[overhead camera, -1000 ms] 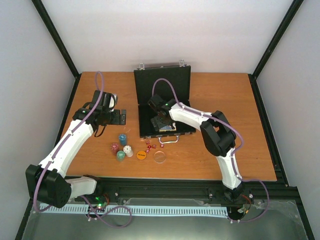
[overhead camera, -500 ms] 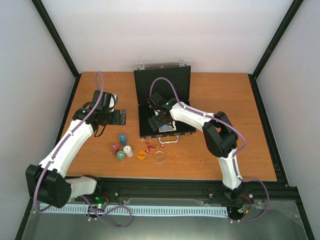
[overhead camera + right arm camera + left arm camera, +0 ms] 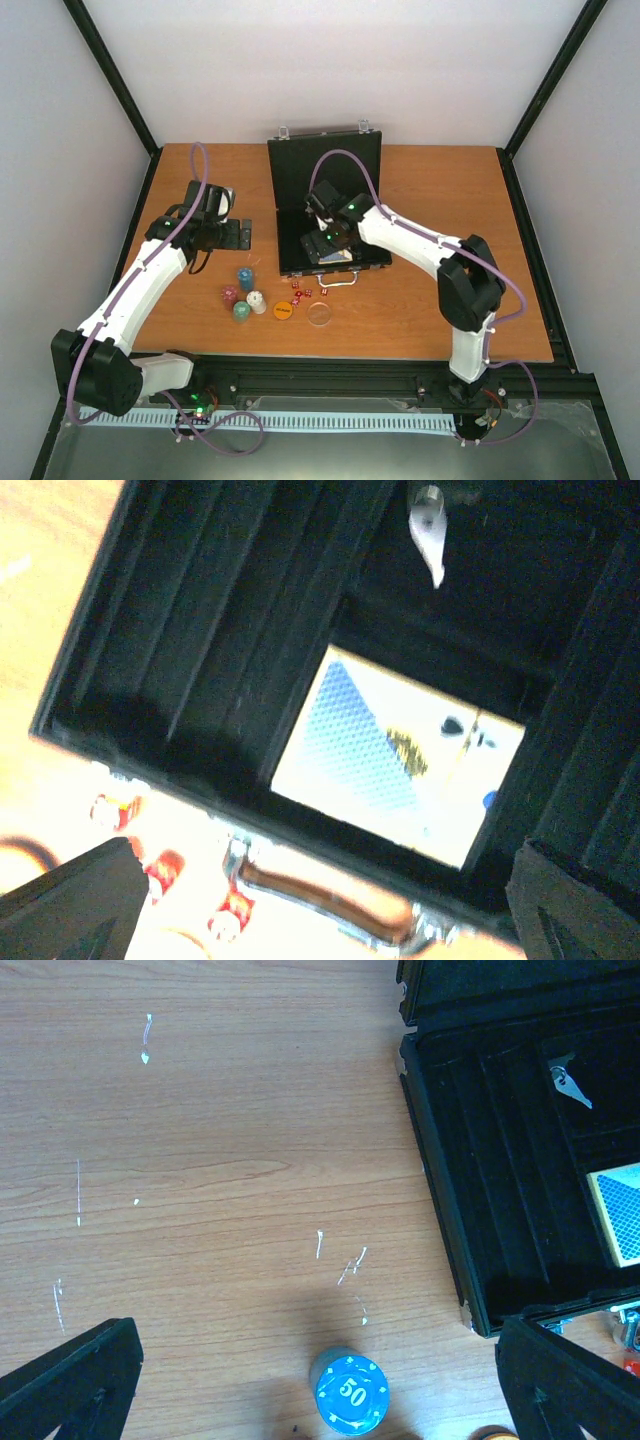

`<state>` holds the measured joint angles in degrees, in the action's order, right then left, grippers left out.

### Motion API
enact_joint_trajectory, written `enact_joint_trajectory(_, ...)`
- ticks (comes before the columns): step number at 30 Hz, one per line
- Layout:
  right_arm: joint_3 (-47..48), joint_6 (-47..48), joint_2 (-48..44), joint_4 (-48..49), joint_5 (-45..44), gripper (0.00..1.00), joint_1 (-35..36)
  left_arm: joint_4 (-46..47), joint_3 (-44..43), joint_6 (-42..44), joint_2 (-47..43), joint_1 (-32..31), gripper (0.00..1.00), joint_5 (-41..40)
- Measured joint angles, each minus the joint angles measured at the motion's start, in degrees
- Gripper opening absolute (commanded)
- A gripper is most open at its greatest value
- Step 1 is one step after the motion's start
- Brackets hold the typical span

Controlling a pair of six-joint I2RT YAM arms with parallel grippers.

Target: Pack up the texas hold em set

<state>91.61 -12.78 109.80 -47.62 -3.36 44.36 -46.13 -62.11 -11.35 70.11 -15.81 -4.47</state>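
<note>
The black briefcase (image 3: 300, 235) lies open mid-table with its lid standing up. The blue-yellow card deck (image 3: 336, 257) lies in its near middle compartment, also seen in the right wrist view (image 3: 400, 760) and the left wrist view (image 3: 618, 1215). My right gripper (image 3: 323, 241) hangs open and empty just above the deck. My left gripper (image 3: 240, 235) is open and empty, left of the case, above the blue chip stack (image 3: 350, 1392). Blue (image 3: 245, 277), red (image 3: 229, 295), green (image 3: 241, 311) and white (image 3: 257, 301) chip stacks, the orange disc (image 3: 283, 310), the clear disc (image 3: 320, 314) and red dice (image 3: 300, 292) lie in front of the case.
The case's silver handle (image 3: 320, 885) faces the near edge, with dice (image 3: 165, 870) beside it. A small silver tab (image 3: 428, 525) lies in the case's far part. Black frame posts stand at the table's back corners.
My right gripper has risen and drawn back a little from the card deck, which stays in the case. The left arm has not moved.
</note>
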Motion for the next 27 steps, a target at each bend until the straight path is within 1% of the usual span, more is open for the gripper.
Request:
enact_joint_trajectory(2, -3.15, -0.63, -2.47, -1.07, -0.02, 0.96, 0.83, 0.00, 0.00, 0.00, -0.09, 0.00, 1.00, 0.15)
enact_joint_trajectory(6, -7.32, -1.84, -6.21, -2.40, 0.37, 0.81, 4.28, 0.00, 0.00, -0.02, -0.24, 0.00, 1.00, 0.55)
enact_joint_trajectory(10, -10.27, -3.10, -7.15, -2.19, 1.40, 0.73, 7.67, 0.00, 0.00, -0.02, -0.24, 0.00, 1.00, 1.07)
enact_joint_trajectory(13, -12.98, -4.04, -7.15, -1.62, 2.58, 0.69, 8.48, 0.00, 0.00, 0.00, -0.24, 0.00, 1.00, 1.27)
enact_joint_trajectory(20, -15.43, -5.14, -5.79, -0.87, 2.73, 0.68, 8.94, 0.00, 0.02, -0.04, -1.09, 0.00, 1.00, 1.81)
enact_joint_trajectory(23, -15.96, -5.66, -4.55, -0.02, 2.75, 0.60, 9.33, 0.00, 0.02, -0.04, -1.40, 0.00, 1.00, 2.12)
enact_joint_trajectory(26, -16.02, -6.34, -3.04, 0.59, 2.71, 0.58, 9.53, -0.02, 0.02, -0.04, -1.42, 0.00, 1.00, 2.14)
enact_joint_trajectory(27, -16.02, -6.60, -2.56, 0.83, 2.67, 0.55, 9.53, 0.00, 0.02, -0.04, -1.42, 0.00, 1.00, 2.14)
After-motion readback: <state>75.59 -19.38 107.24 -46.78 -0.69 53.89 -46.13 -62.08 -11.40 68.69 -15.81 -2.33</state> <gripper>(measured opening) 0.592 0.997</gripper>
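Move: The die nearest the case handle lies about 9 cm straight back from the open right hand and 9 cm below. From that die the other dice begin about 4 cm to the left, level with it; the handle's middle is 3 cm to the right and 3 cm farther out, the clear disc 5 cm nearer the base and 2 cm left. The card deck, in the case, is level with the hand, 3 cm to its right. From the left hand the die is about 20 cm right, 9 cm back and 16 cm below. Towards the lone die by the case handle the right hand swings back roughly 10 cm, nearly level at first out over the case's front edge, then sinks about 7 cm outside it. Its fingers tip some 10 degrees nearer to straight down and narrow from wide open to a bit over half, staying empty. ##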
